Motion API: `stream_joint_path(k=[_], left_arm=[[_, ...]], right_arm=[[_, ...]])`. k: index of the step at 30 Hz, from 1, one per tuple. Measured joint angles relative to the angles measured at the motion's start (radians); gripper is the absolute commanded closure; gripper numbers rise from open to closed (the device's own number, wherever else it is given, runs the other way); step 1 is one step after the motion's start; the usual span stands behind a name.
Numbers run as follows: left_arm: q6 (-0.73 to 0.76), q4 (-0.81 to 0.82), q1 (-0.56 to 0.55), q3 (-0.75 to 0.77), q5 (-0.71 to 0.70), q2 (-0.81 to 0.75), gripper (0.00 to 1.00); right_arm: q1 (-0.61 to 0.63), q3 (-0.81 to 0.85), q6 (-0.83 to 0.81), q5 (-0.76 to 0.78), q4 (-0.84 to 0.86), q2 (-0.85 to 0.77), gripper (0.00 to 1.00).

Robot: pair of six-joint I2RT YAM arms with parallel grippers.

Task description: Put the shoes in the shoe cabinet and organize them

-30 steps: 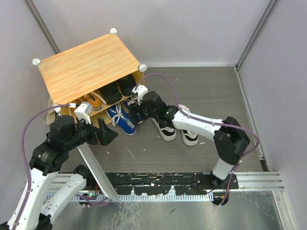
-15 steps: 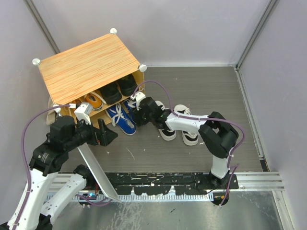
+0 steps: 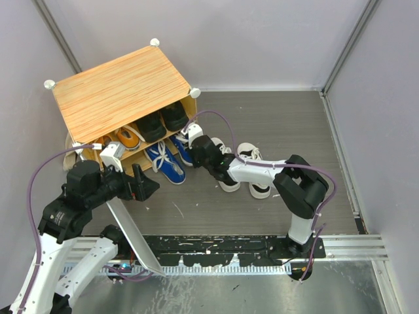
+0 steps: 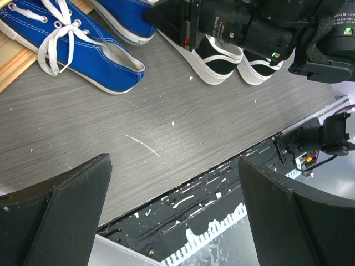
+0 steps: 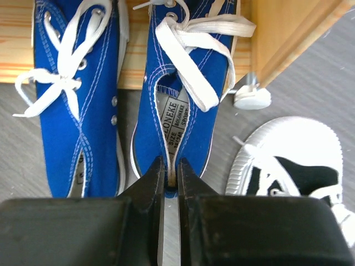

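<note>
The shoe cabinet (image 3: 121, 91) stands at the back left, its front open. Black shoes (image 3: 162, 121) and orange shoes (image 3: 127, 139) sit on its upper shelf. Two blue shoes (image 3: 165, 163) lie toes-in on the bottom board, heels sticking out. My right gripper (image 5: 171, 174) is shut on the heel rim of the right blue shoe (image 5: 188, 72); the other blue shoe (image 5: 77, 111) lies just left of it. A black-and-white pair (image 3: 242, 173) stands on the floor under the right arm. My left gripper (image 4: 173, 160) hangs open over bare floor, nothing between its fingers.
A white door panel (image 3: 131, 226) slopes from the cabinet's front toward the near edge, below the left arm. The cabinet's corner post and white foot knob (image 5: 252, 98) stand right of the held shoe. Grey walls close in the sides and back.
The right gripper's jaws have closed from wide open onto the blue shoe's heel. The right arm has settled lower beside the cabinet. The left arm has barely moved.
</note>
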Motion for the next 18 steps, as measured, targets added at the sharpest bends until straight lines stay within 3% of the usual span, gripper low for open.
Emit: stream_joint_path(k=[7,18], left_arm=[[0.000,0.001,0.000,0.000,0.001,0.003,0.02],[0.000,0.001,0.000,-0.005,0.001,0.007,0.02]], right_arm=[[-0.025,0.055,-0.054,0.040,0.014,0.002,0.99],[-0.073,0.161,-0.109,0.009,0.132,0.176,0.99]])
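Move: The right hand, already pinching the right blue shoe by its heel, takes it to the free right end of the lower shelf, centred about 15 cm ahead and 8 cm left of it and some 3 cm lower. The left blue shoe lies level with it, about 12 cm left; the near black-and-white shoe 11 cm right and 2 cm back. The upper shelf's right black shoe is 13 cm ahead, 5 cm left and 10 cm higher. From the left hand the free end is roughly 21 cm ahead, 5 cm right and 20 cm below. Forward about 7 cm in a shallow arch, first rising some 3 cm and then sinking nearly back to its starting height, the right hand feeds the blue shoe toe first into the lower shelf, beneath the black shoes. The shut fingers keep their pinch on the heel while the hand tips up slightly, under 10 degrees. ##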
